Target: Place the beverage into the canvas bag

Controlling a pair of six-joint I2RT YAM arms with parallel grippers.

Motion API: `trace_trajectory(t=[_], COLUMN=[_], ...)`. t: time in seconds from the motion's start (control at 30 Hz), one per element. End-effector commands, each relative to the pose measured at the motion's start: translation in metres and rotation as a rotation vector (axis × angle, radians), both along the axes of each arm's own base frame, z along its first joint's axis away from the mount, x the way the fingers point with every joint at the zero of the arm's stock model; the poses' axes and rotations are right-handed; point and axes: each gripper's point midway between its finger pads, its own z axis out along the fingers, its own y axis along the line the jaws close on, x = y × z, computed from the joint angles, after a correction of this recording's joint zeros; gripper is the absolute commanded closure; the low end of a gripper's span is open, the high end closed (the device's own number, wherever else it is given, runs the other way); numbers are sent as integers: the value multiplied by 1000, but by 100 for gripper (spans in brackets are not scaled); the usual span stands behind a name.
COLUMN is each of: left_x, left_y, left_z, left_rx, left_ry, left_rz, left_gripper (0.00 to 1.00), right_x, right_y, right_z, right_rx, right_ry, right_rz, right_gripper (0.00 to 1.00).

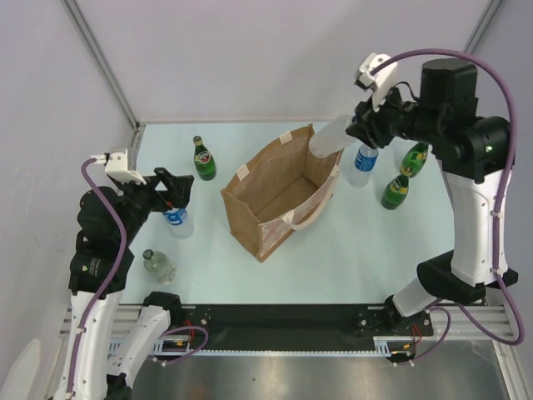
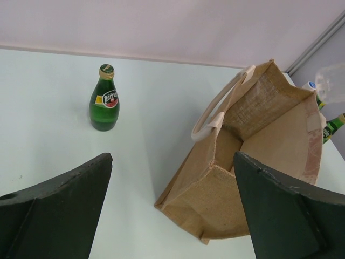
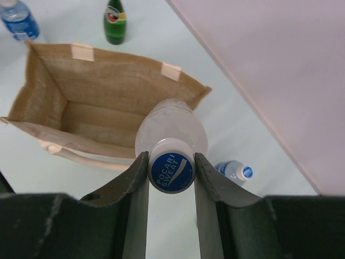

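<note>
The beverage, a clear bottle with a blue Pocari Sweat cap, hangs tilted over the right rim of the canvas bag. My right gripper is shut on its cap, one finger on each side. The tan bag stands open on the table, cream handles drooping, its inside showing nothing. My left gripper hovers at the left, jaws wide open and holding nothing, facing the bag. The beverage shows faintly beyond the bag's far side.
A green Perrier bottle stands behind the bag on the left. A blue-labelled water bottle sits under my left gripper, and a clear bottle is nearer the front. At the right stand a water bottle and two green bottles.
</note>
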Motion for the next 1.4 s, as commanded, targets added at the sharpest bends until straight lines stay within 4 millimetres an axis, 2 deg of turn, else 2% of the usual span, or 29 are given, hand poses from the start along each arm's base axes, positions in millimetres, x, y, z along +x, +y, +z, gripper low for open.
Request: trace_trajectory(t=[0.0, 0.13, 0.17, 0.33, 0.37, 0.63, 0.73, 0.83, 0.87, 0.9, 0.93, 0.97, 1.07, 1.1, 1.17, 1.2, 1.23, 1.33, 1.37], left_x=[-2, -5, -5, -7, -7, -6, -6, -5, -4, -4, -3, -2, 2, 5, 8, 12, 14, 21, 23], left_y=[6, 8, 8, 10, 11, 13, 14, 15, 16, 16, 16, 15, 13, 12, 9, 8, 6, 2, 1], left_z=[21, 20, 19, 15, 14, 7, 7, 5, 3, 2, 2, 0, -1, -1, -1, 0, 0, 3, 5], left_rx=[10, 5, 4, -2, -1, 4, 7, 9, 10, 10, 9, 10, 6, 2, -5, -9, -13, -24, -31], left_ry=[-62, -61, -57, -54, -51, -39, -42, -37, -31, -31, -31, -26, -24, -23, -25, -25, -26, -26, -29], left_rz=[22, 33, 35, 50, 53, 66, 70, 78, 81, 81, 81, 81, 72, 68, 60, 54, 48, 31, 30], left_gripper=[0, 0, 0, 0, 0, 0, 0, 0, 0, 0, 0, 0, 0, 0, 0, 0, 0, 0, 0], right_x=[6, 23, 33, 74, 86, 150, 166, 175, 173, 174, 175, 173, 176, 176, 176, 174, 173, 168, 164], right_y=[32, 61, 68, 88, 94, 117, 120, 121, 121, 119, 119, 119, 117, 116, 116, 116, 116, 115, 114], right_z=[40, 16, 9, -47, -64, -137, -167, -174, -191, -198, -197, -211, -223, -225, -230, -230, -229, -211, -197], right_rx=[45, 67, 71, 17, -1, -65, -109, -129, -152, -166, -168, -184, -198, -201, -206, -207, -207, -182, -165], right_ry=[-184, -108, -92, 28, 60, 117, 128, 77, 98, 97, 76, 95, 105, 107, 117, 124, 127, 115, 95], right_rz=[81, 139, 142, 138, 138, 98, 69, 46, 49, 42, 41, 42, 29, 25, 27, 32, 35, 33, 32], right_gripper=[100, 100, 100, 100, 100, 100, 100, 100, 100, 100, 100, 100, 100, 98, 84, 76, 59, 36, 34])
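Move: The canvas bag that the right hand is taking its bottle to has its middle about 12 cm ahead of that hand, 13 cm to its left and 35 cm below. At a similar depth, a blue-label bottle stands 22 cm ahead and 8 cm right of the hand, the nearer green bottle 13 cm ahead and 17 cm right. From the left hand the bag lies some 17 cm ahead, 22 cm right and 24 cm below. Still pinching the clear bottle by its cap, the right hand swings left over the bag's near-right side, then sinks about 27 cm while reaching some 16 cm forward, carrying the bottle down into the bag's far end. The wrist tips further down on the way. Once it has stopped there, the fingers open partway and let go of the cap. ##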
